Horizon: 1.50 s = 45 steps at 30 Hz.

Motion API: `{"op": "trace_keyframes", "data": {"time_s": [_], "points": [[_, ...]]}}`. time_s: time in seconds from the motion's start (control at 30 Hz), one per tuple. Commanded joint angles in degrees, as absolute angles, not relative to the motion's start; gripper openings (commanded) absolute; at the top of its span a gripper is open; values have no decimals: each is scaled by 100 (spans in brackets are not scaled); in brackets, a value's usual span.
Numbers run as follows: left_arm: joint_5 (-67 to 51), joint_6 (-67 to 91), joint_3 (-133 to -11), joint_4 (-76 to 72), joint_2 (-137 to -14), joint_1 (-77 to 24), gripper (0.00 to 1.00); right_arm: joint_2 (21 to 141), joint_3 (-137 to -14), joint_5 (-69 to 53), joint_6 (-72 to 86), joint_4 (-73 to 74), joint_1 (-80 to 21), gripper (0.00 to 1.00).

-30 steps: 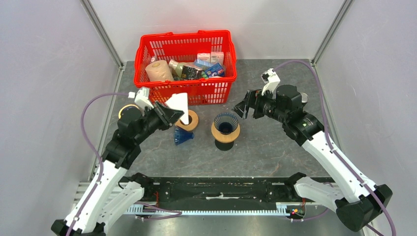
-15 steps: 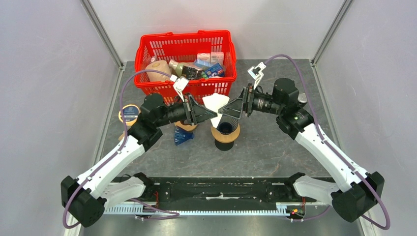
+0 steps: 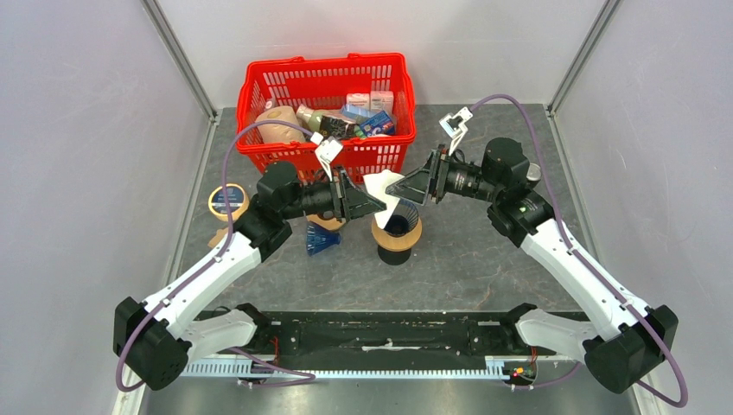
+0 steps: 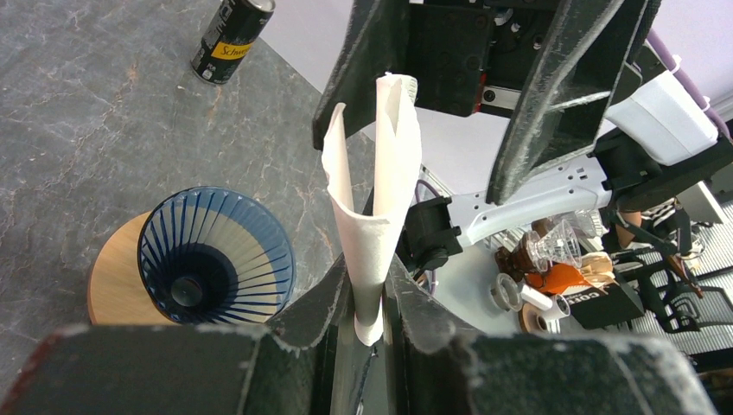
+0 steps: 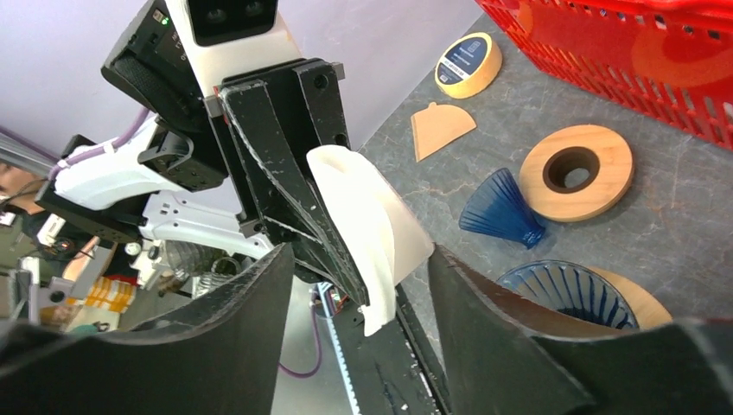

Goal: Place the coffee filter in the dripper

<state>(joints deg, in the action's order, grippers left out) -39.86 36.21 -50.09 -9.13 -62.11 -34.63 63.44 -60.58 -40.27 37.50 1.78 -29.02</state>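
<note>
My left gripper [image 3: 367, 201] is shut on the narrow end of the white coffee filter [image 3: 382, 190] and holds it in the air just above and left of the dripper [image 3: 397, 229]. The dripper is a black cylinder with a tan wooden collar and a dark ribbed cone mouth. In the left wrist view the filter [image 4: 376, 199] stands up from my shut left gripper [image 4: 367, 298], its two layers parted at the top, with the dripper [image 4: 216, 259] below left. My right gripper [image 3: 413, 188] is open. In its wrist view the right gripper [image 5: 361, 259] has a finger on either side of the filter [image 5: 372, 233].
A red basket [image 3: 325, 154] of groceries stands at the back. A separate blue ribbed cone [image 3: 321, 239], a wooden ring [image 3: 328, 223], a tape roll [image 3: 228, 201] and a brown paper filter [image 3: 218, 235] lie left of the dripper. A can [image 4: 232, 39] lies far right.
My left arm has swung right, carrying the filter from near the wooden ring to above the dripper. My right gripper has moved left until its open fingers flank the filter.
</note>
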Motion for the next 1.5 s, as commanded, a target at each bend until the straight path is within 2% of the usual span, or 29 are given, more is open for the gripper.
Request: {"op": "trace_keyframes", "data": {"time_s": [0.0,0.17,0.23,0.33,0.47,0.57,0.67,0.7,0.8,0.93,1.07,1.27,1.47], "points": [[-4282,3298,-5282,-1072,-6293,-3500,23,6428,-6306,-4203,3742,-10,-2889,61],[-4359,3281,-5339,-1063,-6361,-3501,23,6459,-6315,-4342,3716,-42,-2891,29],[-4350,3283,-5353,-1055,-6357,-3498,23,6457,-6304,-4418,3733,-82,-2892,21],[-4345,3292,-5374,-1046,-6355,-3498,26,6412,-6306,-4374,3753,-149,-2889,15],[-4254,3410,-5362,-1046,-6277,-3501,46,6297,-6250,-4123,3833,-376,-2892,11],[-4034,3560,-5325,-1035,-6167,-3498,57,6152,-6157,-3756,3889,-605,-2892,7],[-3622,3735,-5284,-883,-6016,-3498,73,6009,-6129,-3171,3962,-631,-2892,7],[-3375,3723,-5278,-757,-5944,-3505,76,5959,-6151,-2917,4008,-516,-2889,8],[-1969,3379,-5343,-54,-5644,-3586,79,5863,-6516,-1775,4131,580,-2892,8],[-305,2070,-5828,767,-5516,-4340,84,5922,-7069,-675,4188,2062,-2892,8],[428,813,-6306,1004,-5935,-5029,84,6058,-7375,-478,4406,2685,-2892,6],[1361,-375,-6759,1026,-6836,-5951,84,6205,-7427,-547,4664,2782,-2889,7],[1689,-274,-6767,719,-7093,-6042,87,6280,-7461,-682,4800,2826,-2889,7]]}}
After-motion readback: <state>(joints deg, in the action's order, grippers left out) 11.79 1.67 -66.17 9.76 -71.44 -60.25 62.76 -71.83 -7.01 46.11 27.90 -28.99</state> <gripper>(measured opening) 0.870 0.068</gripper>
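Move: The coffee filter is held in the left fingers; its middle lies about 3 cm left of the right hand, level with it, inside the still-open jaws, and some 2 cm ahead, 3 cm right and 3 cm above the left hand. From the right hand the dripper on its stand is roughly 4 cm ahead, 2 cm right and 14 cm below; the spare blue dripper lies 9 cm ahead, 18 cm left and 27 cm below. Right fingers pinch the filter; left fingers open, and the right carries it about 8 cm rightward and forward. ##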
